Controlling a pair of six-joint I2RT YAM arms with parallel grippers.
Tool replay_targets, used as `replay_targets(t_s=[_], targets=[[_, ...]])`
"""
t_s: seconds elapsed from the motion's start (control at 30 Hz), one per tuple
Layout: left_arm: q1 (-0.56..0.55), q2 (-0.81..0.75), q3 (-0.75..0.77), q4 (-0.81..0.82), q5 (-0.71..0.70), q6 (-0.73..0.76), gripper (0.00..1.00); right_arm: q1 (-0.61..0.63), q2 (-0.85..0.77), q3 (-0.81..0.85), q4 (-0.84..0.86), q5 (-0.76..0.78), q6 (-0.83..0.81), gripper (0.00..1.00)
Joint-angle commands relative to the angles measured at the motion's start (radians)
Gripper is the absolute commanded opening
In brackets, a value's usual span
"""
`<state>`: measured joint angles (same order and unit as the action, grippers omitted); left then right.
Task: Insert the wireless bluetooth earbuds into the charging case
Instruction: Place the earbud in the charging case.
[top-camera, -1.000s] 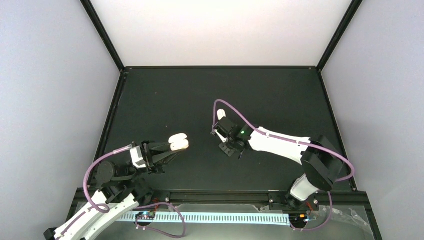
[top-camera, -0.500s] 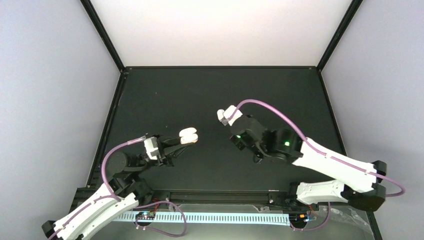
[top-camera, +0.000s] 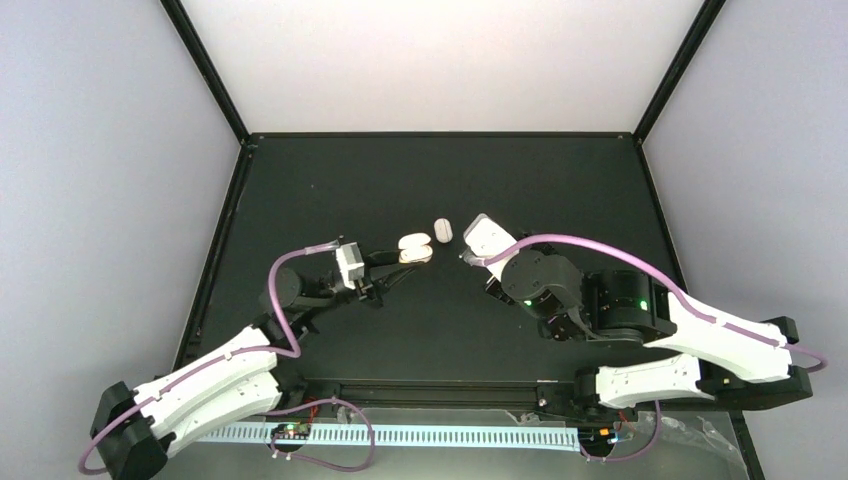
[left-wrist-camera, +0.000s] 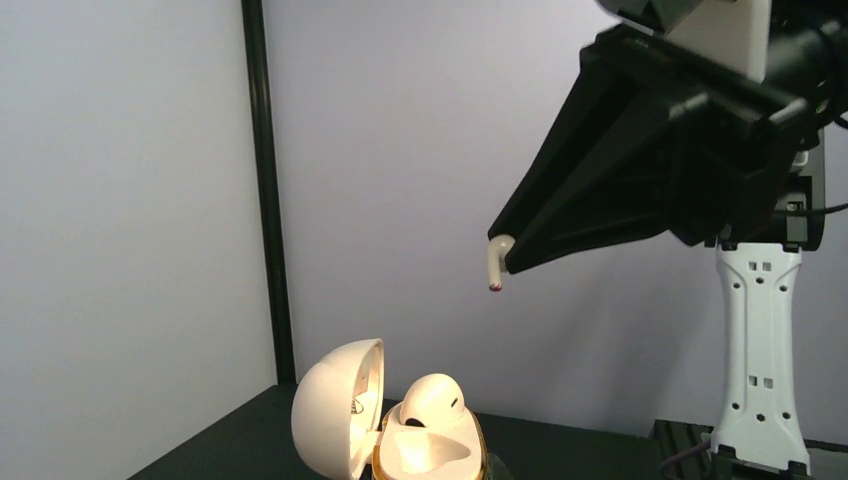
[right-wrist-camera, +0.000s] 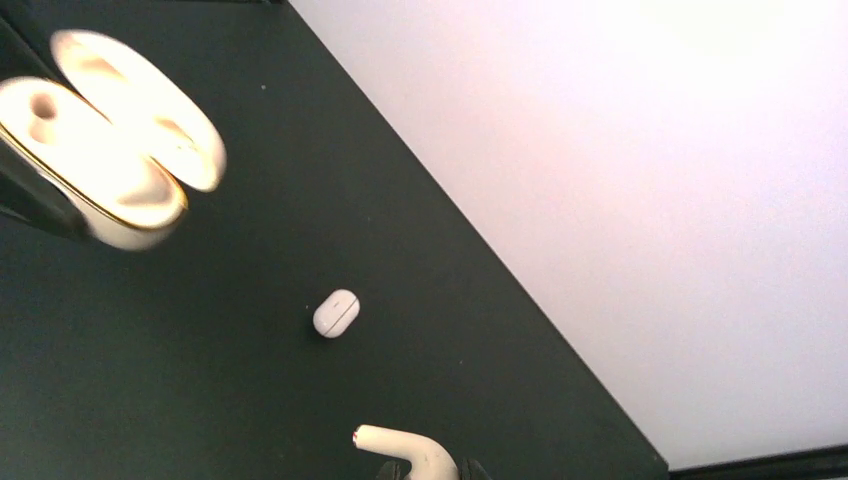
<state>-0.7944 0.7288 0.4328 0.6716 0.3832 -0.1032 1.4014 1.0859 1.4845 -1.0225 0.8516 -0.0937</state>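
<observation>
My left gripper (top-camera: 402, 257) is shut on the charging case (top-camera: 414, 248), a white case that it holds above the table with the hinged lid (left-wrist-camera: 335, 420) swung open. One cream-white earbud (left-wrist-camera: 432, 402) sits in the case's far well, and the near well is bare. My right gripper (top-camera: 466, 257) is shut on the other earbud (right-wrist-camera: 410, 452), whose stem pokes out past the fingertips. In the left wrist view that earbud (left-wrist-camera: 494, 262) hangs above and slightly right of the open case, with a clear gap between them. The right wrist view shows the case (right-wrist-camera: 100, 160) at upper left.
A small closed white pill-shaped thing (top-camera: 443, 231) with a seam lies on the black table (top-camera: 560, 190) just beyond the two grippers; the right wrist view shows this pill-shaped thing (right-wrist-camera: 336, 312) too. Black frame posts and pale walls ring the table.
My left gripper has carried the open case away from the near edge and to the right. The right arm has folded low and swung its gripper rightward, keeping the earbud to the right of the case.
</observation>
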Motion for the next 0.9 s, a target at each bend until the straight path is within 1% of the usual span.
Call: replay_targets(t_s=[0.0, 0.13, 0.23, 0.33, 0.57, 0.7, 0.87], targets=[[-0.011, 0.071, 0.057, 0.138, 0.071, 0.026, 0.01, 0.032, -0.019, 0.008, 0.107, 0.037, -0.140, 0.12], [-0.018, 0.108, 0.067, 0.143, 0.120, 0.041, 0.01, 0.063, -0.001, 0.018, 0.175, 0.029, -0.213, 0.13], [-0.021, 0.113, 0.066, 0.141, 0.152, 0.063, 0.02, 0.079, 0.013, 0.039, 0.206, -0.008, -0.247, 0.13], [-0.021, 0.112, 0.066, 0.140, 0.186, 0.082, 0.02, 0.092, 0.022, 0.056, 0.231, -0.068, -0.260, 0.13], [-0.022, 0.117, 0.067, 0.119, 0.206, 0.099, 0.02, 0.112, 0.037, 0.080, 0.246, -0.176, -0.261, 0.13], [-0.022, 0.121, 0.069, 0.106, 0.203, 0.105, 0.01, 0.121, 0.070, 0.086, 0.246, -0.187, -0.277, 0.13], [-0.025, 0.121, 0.080, 0.071, 0.173, 0.092, 0.02, 0.129, 0.102, 0.063, 0.289, -0.142, -0.309, 0.13]])
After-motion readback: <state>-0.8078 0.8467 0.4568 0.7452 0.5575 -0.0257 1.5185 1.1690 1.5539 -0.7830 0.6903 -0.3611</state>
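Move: The open charging case, upright in the left fingers, lies about 12 cm left of the right hand, 2 cm back and 5 cm lower. Its lid stands some 3 cm forward of the case's body; the seated earbud fills its right half, about 11 cm left of the hand, 2 cm back and 4 cm down. The closed white case lies on the table about 22 cm ahead of the hand, 7 cm left, 34 cm below. From the left hand, the held earbud is about 13 cm right, 2 cm ahead and 6 cm up. Still pinching the loose earbud by its head, stem hanging out, the right hand sweeps about 8 cm left towards the space over the case, drawing back and rising some 4 cm each, and turns about 20 degrees counter-clockwise. The left hand keeps its grip on the case, bringing it nearly 3 cm right and slightly back while turning some 10 degrees clockwise. ##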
